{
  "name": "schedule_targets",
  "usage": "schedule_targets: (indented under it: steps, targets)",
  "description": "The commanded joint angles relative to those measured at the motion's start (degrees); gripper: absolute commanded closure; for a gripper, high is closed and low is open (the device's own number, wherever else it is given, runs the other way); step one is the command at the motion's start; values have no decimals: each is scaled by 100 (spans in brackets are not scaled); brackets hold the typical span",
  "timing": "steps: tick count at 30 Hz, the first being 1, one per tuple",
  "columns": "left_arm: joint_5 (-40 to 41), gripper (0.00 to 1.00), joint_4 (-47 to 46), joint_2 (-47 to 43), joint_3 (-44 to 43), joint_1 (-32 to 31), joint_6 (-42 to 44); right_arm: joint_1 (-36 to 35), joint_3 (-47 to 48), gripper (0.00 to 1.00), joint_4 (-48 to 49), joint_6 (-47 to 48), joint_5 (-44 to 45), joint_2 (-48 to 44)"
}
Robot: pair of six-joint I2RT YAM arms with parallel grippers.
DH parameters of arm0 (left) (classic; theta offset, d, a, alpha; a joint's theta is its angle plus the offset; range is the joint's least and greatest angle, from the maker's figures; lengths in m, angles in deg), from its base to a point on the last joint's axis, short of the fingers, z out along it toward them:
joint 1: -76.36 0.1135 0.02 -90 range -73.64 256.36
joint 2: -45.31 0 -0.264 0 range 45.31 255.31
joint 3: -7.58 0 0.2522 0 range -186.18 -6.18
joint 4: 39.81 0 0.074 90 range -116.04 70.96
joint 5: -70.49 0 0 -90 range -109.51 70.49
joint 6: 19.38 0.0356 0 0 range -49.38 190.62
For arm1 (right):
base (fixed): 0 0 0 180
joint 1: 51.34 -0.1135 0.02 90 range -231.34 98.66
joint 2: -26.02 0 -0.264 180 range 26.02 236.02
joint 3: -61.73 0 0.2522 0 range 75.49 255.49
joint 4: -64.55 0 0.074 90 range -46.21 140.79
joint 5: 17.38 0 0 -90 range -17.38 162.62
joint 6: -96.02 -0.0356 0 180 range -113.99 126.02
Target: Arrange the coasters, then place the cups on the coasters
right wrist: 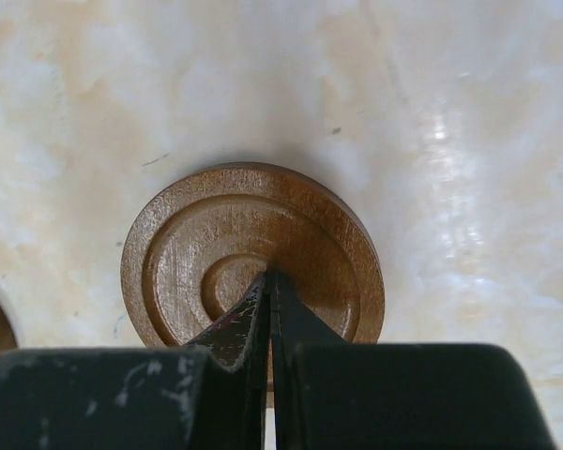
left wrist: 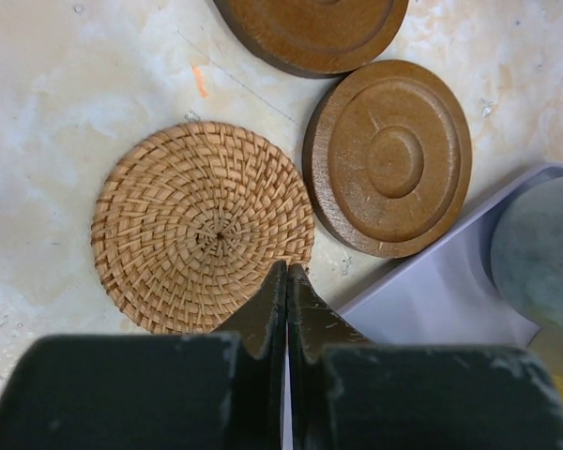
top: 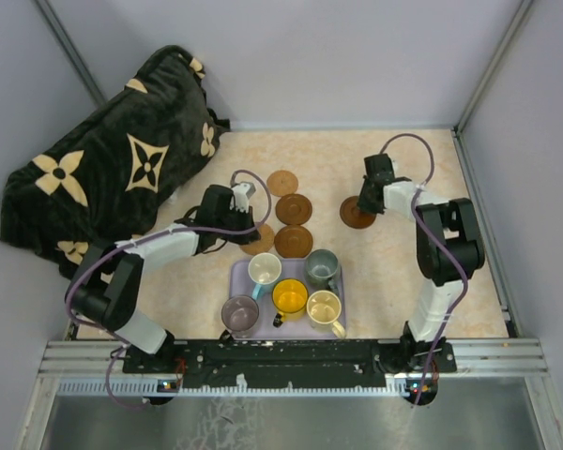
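Note:
My left gripper [left wrist: 288, 272] is shut, its tips over the near edge of a woven tan coaster [left wrist: 202, 239] with nothing between them. Two dark brown coasters [left wrist: 389, 155] [left wrist: 314, 28] lie just right of and beyond it. My right gripper [right wrist: 268, 278] is shut too, with its tips at the centre of a lone dark brown coaster [right wrist: 188, 253], which also shows from above [top: 349, 217]. A lighter tan coaster [top: 282, 182] lies furthest back. The cups stand on the lavender tray [top: 240, 281]: white with a blue handle [top: 265, 269], grey-green [top: 322, 268], yellow [top: 289, 297], cream [top: 325, 307] and purple-grey [top: 240, 313].
A black cushion with cream flower shapes [top: 113, 169] fills the back left corner. Grey walls close in the table on three sides. The tray's corner [left wrist: 441, 291] lies right beside the left gripper and the nearest brown coaster.

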Motion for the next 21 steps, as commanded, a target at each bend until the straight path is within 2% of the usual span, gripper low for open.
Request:
schedule_targets:
  steps: [1,14,21]
  targets:
    - [131,98,7,190,-58,-51,-10,311,268,100,-174,145,254,107]
    - [1367,98,195,1034,-577,28,-6,466,410,100,-144,370,-143,-415]
    - [1456,98,169,1378,-890,573,-131,42,579,98,-391,668,-332,-1110]
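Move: The woven coaster lies about 3 cm ahead of my left hand, 1 cm left and 4 cm below. The lower brown coaster is some 11 cm to its right and 1 cm nearer me; the white cup stands about 7 cm back from my left hand, 2 cm right. My right fingertips are already on the outer brown coaster, its middle 1 cm left of them; the upper brown coaster lies roughly 22 cm to their left, 1 cm ahead. My left hand, fingers shut, sinks about 4 cm onto the woven coaster, then pushes it forward and a little left, staying low and turning some 10 degrees counter-clockwise. My right hand keeps its closed tips on the outer brown coaster, slides it nearly 4 cm farther right, pauses, then lifts off about 3 cm, easing back left. ##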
